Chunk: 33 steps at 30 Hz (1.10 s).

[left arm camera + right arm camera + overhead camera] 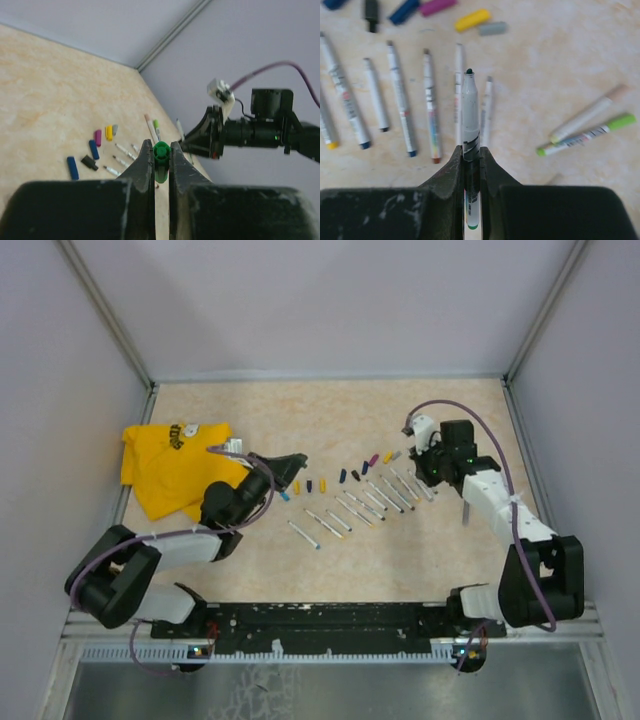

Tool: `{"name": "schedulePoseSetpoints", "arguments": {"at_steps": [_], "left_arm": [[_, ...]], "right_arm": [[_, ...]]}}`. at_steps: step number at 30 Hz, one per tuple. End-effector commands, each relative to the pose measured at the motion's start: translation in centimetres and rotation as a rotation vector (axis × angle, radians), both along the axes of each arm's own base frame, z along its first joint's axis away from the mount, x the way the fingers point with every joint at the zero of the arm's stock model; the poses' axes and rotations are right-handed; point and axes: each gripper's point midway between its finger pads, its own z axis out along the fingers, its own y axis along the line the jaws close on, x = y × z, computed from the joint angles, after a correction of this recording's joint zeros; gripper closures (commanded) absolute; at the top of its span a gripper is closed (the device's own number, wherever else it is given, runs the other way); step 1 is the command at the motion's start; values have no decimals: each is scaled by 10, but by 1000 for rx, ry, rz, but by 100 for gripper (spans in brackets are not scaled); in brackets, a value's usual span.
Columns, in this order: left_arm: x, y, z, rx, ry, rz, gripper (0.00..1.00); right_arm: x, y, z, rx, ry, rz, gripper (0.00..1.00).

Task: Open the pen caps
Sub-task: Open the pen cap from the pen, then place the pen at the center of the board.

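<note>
My left gripper [161, 145] is shut on a green pen cap [162, 161], held above the table with its end toward the camera. An uncapped whitish pen barrel [470, 105] stands out of my shut right gripper [471, 150], its dark tip pointing away over the table. From above, the left gripper [297, 459] and right gripper [428, 467] hover at either end of the row. Loose pen caps lie on the table: yellow [472, 20], grey [493, 28], magenta [437, 6], blue [404, 10] and black [371, 10]. Several uncapped barrels [400, 95] lie side by side.
A lime-capped pen [587, 135] and a beige-capped pen [587, 114] lie to the right of the row. A yellow cloth [175, 465] lies at the table's left. Grey walls [320, 300] close the table on three sides.
</note>
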Motion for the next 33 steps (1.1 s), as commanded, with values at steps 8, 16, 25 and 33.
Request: {"name": "schedulePoseSetpoints", "arguments": {"at_steps": [8,16,25,33], "left_arm": [[-63,10,-31,182,-18,-166,100],[-78,24,-32,206,-31,-148,100],[-83,32,-34,209,-29,-125,100],[-84,29,-35,206,-19,-142,100]], "right_arm": [[32,-73,-24,-164,13,-235,100],[41,-67,-51,-147,97,-225,100],[46,-66,-65,-144,150,-238,95],[42,-68,-87,-163,212,-236,91]]}}
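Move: The open table spot just past the right end of the pen row, where the right hand is taking the uncapped green pen, lies about 3 cm ahead, 7 cm right and 11 cm below that hand. The grey-tipped pen is 3 cm ahead and 2 cm right of the hand, the yellow-ended pen 4 cm ahead and 3 cm left, the lime pen 10 cm ahead and 15 cm right. For the left hand, the spot is roughly 43 cm right, 4 cm ahead and 23 cm down. The green pen, still pinched in the right fingers, is swung some 7 cm to the right across the grey-tipped pen, then lowered about 9 cm towards the bare table beside it, easing slightly forward as the wrist turns clockwise and tips more steeply down. The green cap stays gripped in the left hand, which draws back about 8 cm, a little left and down, then waits. ##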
